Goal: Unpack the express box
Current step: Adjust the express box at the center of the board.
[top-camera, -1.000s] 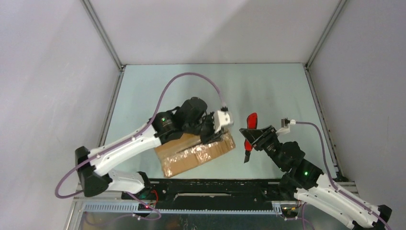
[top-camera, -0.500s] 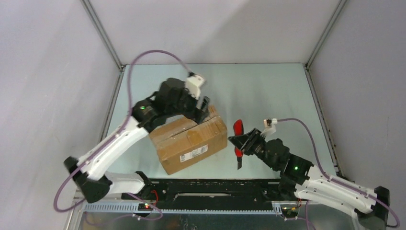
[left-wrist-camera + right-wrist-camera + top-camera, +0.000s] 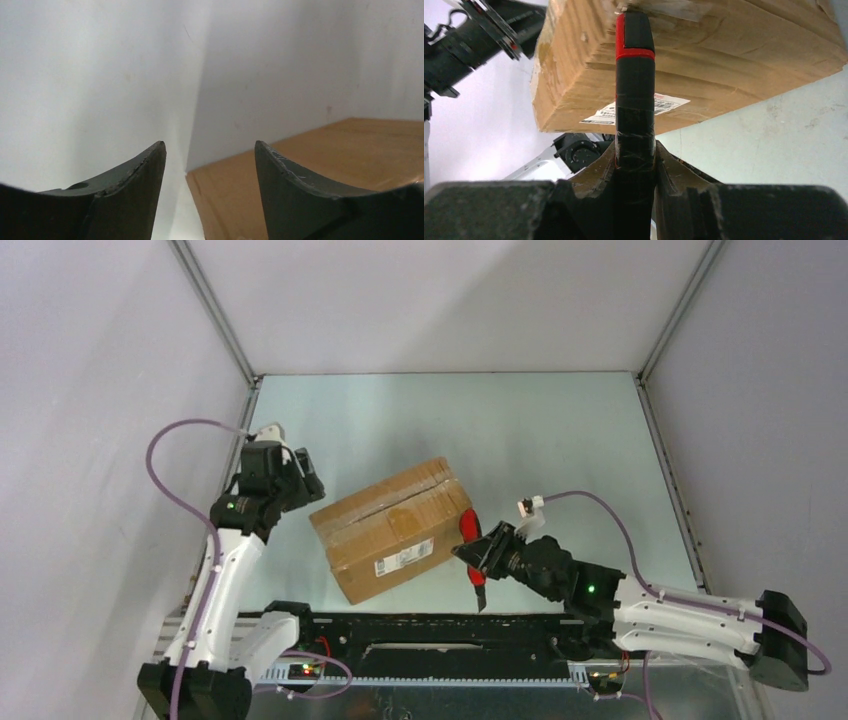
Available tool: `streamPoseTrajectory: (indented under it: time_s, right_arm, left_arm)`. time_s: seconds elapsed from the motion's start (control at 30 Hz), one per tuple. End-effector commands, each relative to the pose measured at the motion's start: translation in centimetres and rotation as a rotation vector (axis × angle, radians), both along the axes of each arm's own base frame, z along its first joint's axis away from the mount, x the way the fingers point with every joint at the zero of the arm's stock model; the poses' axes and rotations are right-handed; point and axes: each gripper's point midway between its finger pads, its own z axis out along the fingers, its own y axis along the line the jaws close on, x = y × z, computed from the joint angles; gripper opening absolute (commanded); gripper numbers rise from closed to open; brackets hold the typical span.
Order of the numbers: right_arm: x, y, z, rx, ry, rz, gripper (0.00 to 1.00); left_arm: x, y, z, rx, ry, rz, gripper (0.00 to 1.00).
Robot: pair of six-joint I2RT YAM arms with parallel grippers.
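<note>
The express box (image 3: 395,528), a brown cardboard carton, lies slanted on the table with a white label (image 3: 404,560) on its near side. My left gripper (image 3: 303,480) stands open to the box's left, apart from it. In the left wrist view its fingers (image 3: 145,170) are spread with nothing between them, and a corner of the box (image 3: 325,160) shows beyond. My right gripper (image 3: 635,150) is shut on a black and red utility knife (image 3: 635,90). The knife's red end (image 3: 467,528) sits against the box's right end, near the top edge of the box (image 3: 724,55).
Grey walls close in the pale green table (image 3: 560,440) on three sides, with metal rails along its left and right edges. The black base rail (image 3: 450,630) runs along the near edge. The left arm (image 3: 474,40) shows beyond the box in the right wrist view.
My left gripper opened, let go of the box and swung back to the left. The box turned and now rests with its label facing near. My right arm carried the knife left to the box's end.
</note>
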Motion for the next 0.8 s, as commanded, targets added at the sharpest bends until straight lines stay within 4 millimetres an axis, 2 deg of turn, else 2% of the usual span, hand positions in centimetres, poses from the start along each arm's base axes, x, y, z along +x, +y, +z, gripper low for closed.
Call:
streamPoseTrajectory:
  time_s: [0.0,0.13,0.27,0.43,0.53,0.67,0.77]
  right_arm:
    - [2.1,1.1,2.8,0.105,-0.019,-0.063,0.0]
    - [4.8,1.4,2.2,0.124,-0.025,-0.108,0.0]
    - [8.0,1.4,2.9,0.128,-0.063,-0.155,0.0]
    - [12.5,1.6,4.7,0.112,-0.119,-0.167,0.0]
    - [15.0,2.4,5.9,0.119,-0.147,-0.151,0.0]
    - [17.7,4.4,7.2,0.093,-0.182,-0.107,0.0]
    - [18.3,4.4,7.6,0.061,-0.181,-0.087,0.0]
  left_arm:
    - [0.2,-2.7,-2.0,-0.175,0.019,-0.042,0.65]
    - [-0.8,-4.1,-3.0,-0.257,0.045,-0.066,0.51]
    - [-2.1,-6.3,-3.3,-0.318,0.063,-0.119,0.39]
    - [-3.3,-10.3,-2.8,-0.405,0.066,-0.199,0.35]
    - [-3.4,-12.7,-2.3,-0.48,0.054,-0.233,0.34]
    - [-3.3,-16.3,-1.5,-0.55,0.044,-0.311,0.34]
    - [-3.0,-16.5,-0.8,-0.529,0.018,-0.348,0.38]
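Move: The express box lies askew between the hands. From the open left gripper its middle is about 16 cm to the right, 5 cm back and 10 cm down, while its left corner is roughly 5 cm back, straight in line sideways and some 6 cm lower. From the right gripper, still holding the utility knife, the box's middle is about 8 cm ahead, 14 cm to the left and 8 cm below, and its near right corner some 7 cm ahead, in line sideways and 5 cm lower. Drive the right gripper, knife kept gripped, about 18 cm forward against the box's right end, dipping slightly then rising. Meanwhile drop the left gripper about 4 cm, then sweep it some 14 cm right and a little back against the box's left part, half closing its fingers and rolling its left side down, so that the two swing the box around between them. ##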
